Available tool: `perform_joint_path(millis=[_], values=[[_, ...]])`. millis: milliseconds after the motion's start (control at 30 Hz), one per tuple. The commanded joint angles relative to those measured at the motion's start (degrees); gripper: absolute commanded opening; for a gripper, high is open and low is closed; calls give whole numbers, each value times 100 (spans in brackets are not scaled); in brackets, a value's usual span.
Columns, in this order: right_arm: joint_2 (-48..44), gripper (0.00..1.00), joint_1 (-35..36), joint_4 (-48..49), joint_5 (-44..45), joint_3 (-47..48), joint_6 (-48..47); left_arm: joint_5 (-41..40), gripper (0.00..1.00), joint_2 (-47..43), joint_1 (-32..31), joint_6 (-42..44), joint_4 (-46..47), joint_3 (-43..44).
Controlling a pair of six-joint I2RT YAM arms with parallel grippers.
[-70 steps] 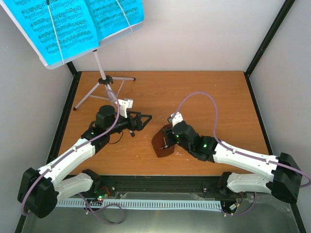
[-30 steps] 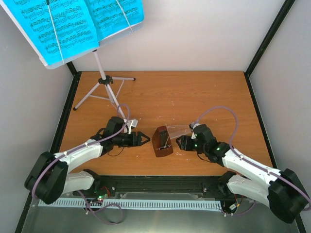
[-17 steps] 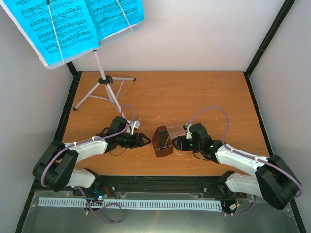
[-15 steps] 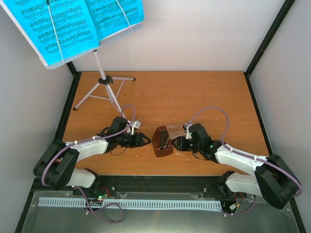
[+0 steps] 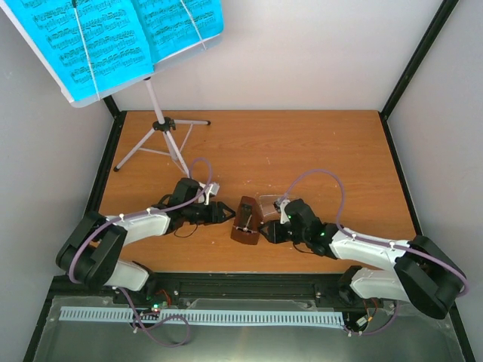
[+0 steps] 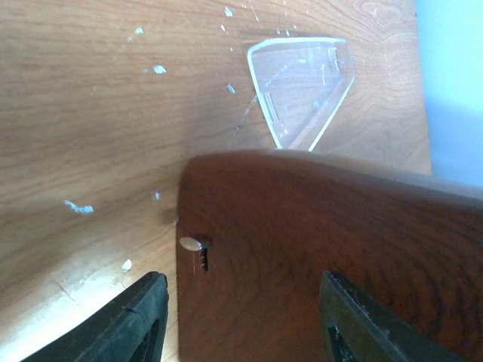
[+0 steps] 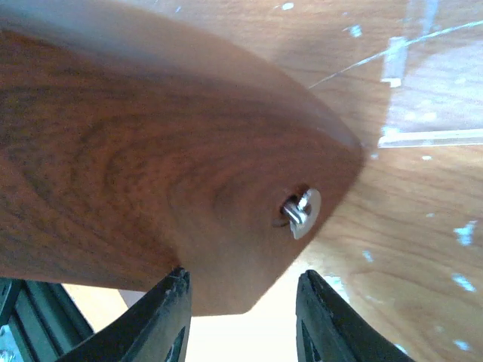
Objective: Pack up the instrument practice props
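The brown metronome [image 5: 244, 220] stands near the table's front middle, between my two grippers. Its clear cover [image 5: 272, 201] lies flat on the wood just behind it, detached. My left gripper [image 5: 226, 212] is close against its left side, jaws open; in the left wrist view the wood [image 6: 317, 241] fills the space ahead of the left gripper [image 6: 253, 324]. My right gripper [image 5: 266, 231] is open at its right side. In the right wrist view the metronome's lower corner [image 7: 189, 188] hangs between the jaws of the right gripper [image 7: 241, 317]. Cyan sheet-music pages [image 5: 113, 38] rest on the silvery music stand [image 5: 162, 124] at back left.
The stand's tripod legs [image 5: 136, 154] spread over the back-left part of the wooden table [image 5: 317, 151]. White walls enclose the table, with a black frame post [image 5: 419, 60] at the back right. Purple cables loop above both wrists.
Both grippers have closed in on the metronome from either side and their jaws have narrowed. The metronome has shifted slightly left and turned, now apart from the clear cover.
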Motion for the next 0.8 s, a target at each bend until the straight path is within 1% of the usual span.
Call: perform_joint_path(millis=[0,133,233,367,433,500,600,667,733,767], values=[[150,39,387,653,57,-27,62,-9,56,57,-43,196,307,223],[312,39,603,851,225,-20,158,-192,56,30,-37,284,236,247],[189,40,659,831,452,-81,210,-626,57,-170,-33,349,11,274],[-329,44,660,407,839,-166,133,-1306,64,-676,-6,492,-423,331],[-671,51,660,139,1010,-193,78,-1629,72,-986,47,600,-707,414],[-1034,58,660,-166,1150,-197,0,-1929,82,-1309,107,706,-1074,570],[-1588,78,660,-570,1320,-131,-209,-2241,98,-1780,137,991,-1772,997],[-1950,89,660,-748,1317,-56,-407,-2268,100,-1988,184,1300,-2137,1460],[-2266,99,660,-854,1310,104,-598,-1901,99,-2122,375,1689,-2376,1876],[-2408,100,659,-834,1273,184,-714,-1638,99,-2150,559,1853,-2462,2087]])
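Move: The metronome stands upright between the hands: its middle is about 4 cm to the left hand's right and 2 cm back, roughly at hand height; from the right hand it is 5 cm left and 3 cm ahead. The clear cover lies flat 9 cm right of the metronome and 7 cm farther out. The music stand's near foot is some 7 cm left of the left hand and 4 cm ahead, down on the table. With partly open fingers against its two sides, the hands twist the metronome clockwise, the left edging forward about 1.5 cm while the right pushes left and slightly back, about 2 cm each way. Then both open wide and rise off, the left some 12 cm with forward and leftward travel and a 25-degree roll, the right 7 cm, backing off rightward. ##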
